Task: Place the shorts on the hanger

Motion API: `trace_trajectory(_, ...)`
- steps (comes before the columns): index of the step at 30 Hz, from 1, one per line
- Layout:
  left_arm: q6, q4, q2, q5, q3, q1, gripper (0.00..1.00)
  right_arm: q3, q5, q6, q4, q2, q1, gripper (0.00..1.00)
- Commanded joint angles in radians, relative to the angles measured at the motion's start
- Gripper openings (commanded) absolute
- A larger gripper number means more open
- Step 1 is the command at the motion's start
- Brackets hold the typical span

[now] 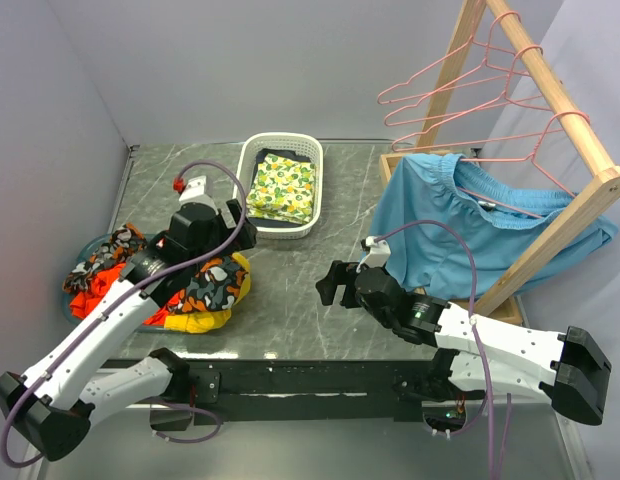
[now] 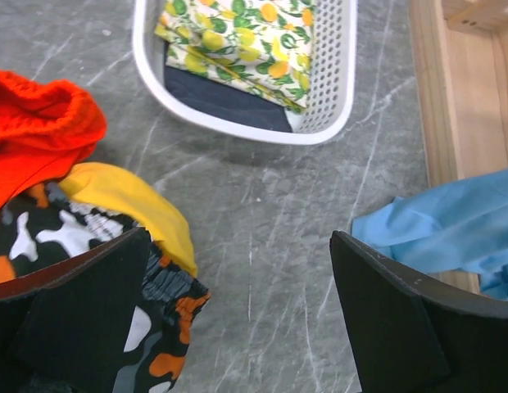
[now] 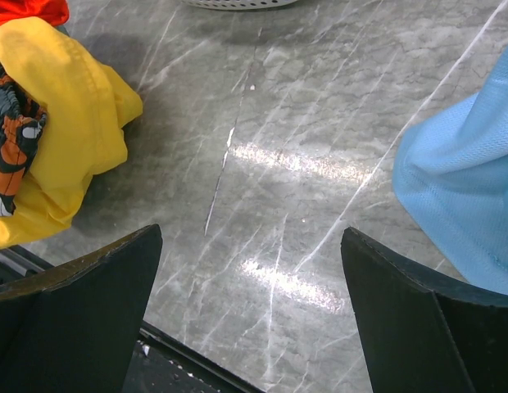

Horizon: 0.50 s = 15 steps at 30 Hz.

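The red-orange shorts lie crumpled at the left of a cloth pile; they also show in the left wrist view and at the top left corner of the right wrist view. Empty pink wire hangers hang on a wooden rack at the back right. My left gripper is open and empty, above bare table just right of the pile. My right gripper is open and empty over the table's middle, between the pile and the blue shorts.
Light blue shorts hang on a hanger on the rack. An orange-black-white patterned cloth and a yellow cloth lie in the pile on a teal dish. A white basket holds a lemon-print cloth.
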Motion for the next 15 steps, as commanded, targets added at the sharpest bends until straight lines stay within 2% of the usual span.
trace_trajectory(1,-0.076,-0.091,-0.011,-0.078,0.033,-0.001,0.96,0.002,0.009,-0.013,0.035,0.0,0.0,0.97)
trace_trajectory(7,-0.229,-0.289,0.067,-0.23,0.127,0.019,0.96,-0.003,0.001,-0.012,0.048,0.016,0.0,0.97)
trace_trajectory(15,-0.235,-0.251,0.205,-0.224,0.167,0.212,0.99,0.003,-0.02,-0.015,0.069,0.041,0.002,0.97)
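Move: The orange shorts in the tub's pile lie about 26 cm to the left of the left hand, nearly level with it and some 18 cm lower. On the way there are the patterned shorts, roughly 10 cm left and 3 cm back, and the yellow shorts beneath them, 9 cm left and 7 cm back; the white basket is some 22 cm ahead and 5 cm right. From the right hand the orange shorts are about 48 cm left, 5 cm farther out and 8 cm below. Towards the orange shorts the empty left hand swings left over the near end of the pile, by about 7 cm and gathering speed, while sinking some 3.5 cm. The wrist turns counter-clockwise by around 25 degrees and tips its fingers farther down; they stay wide open and touch nothing yet. ##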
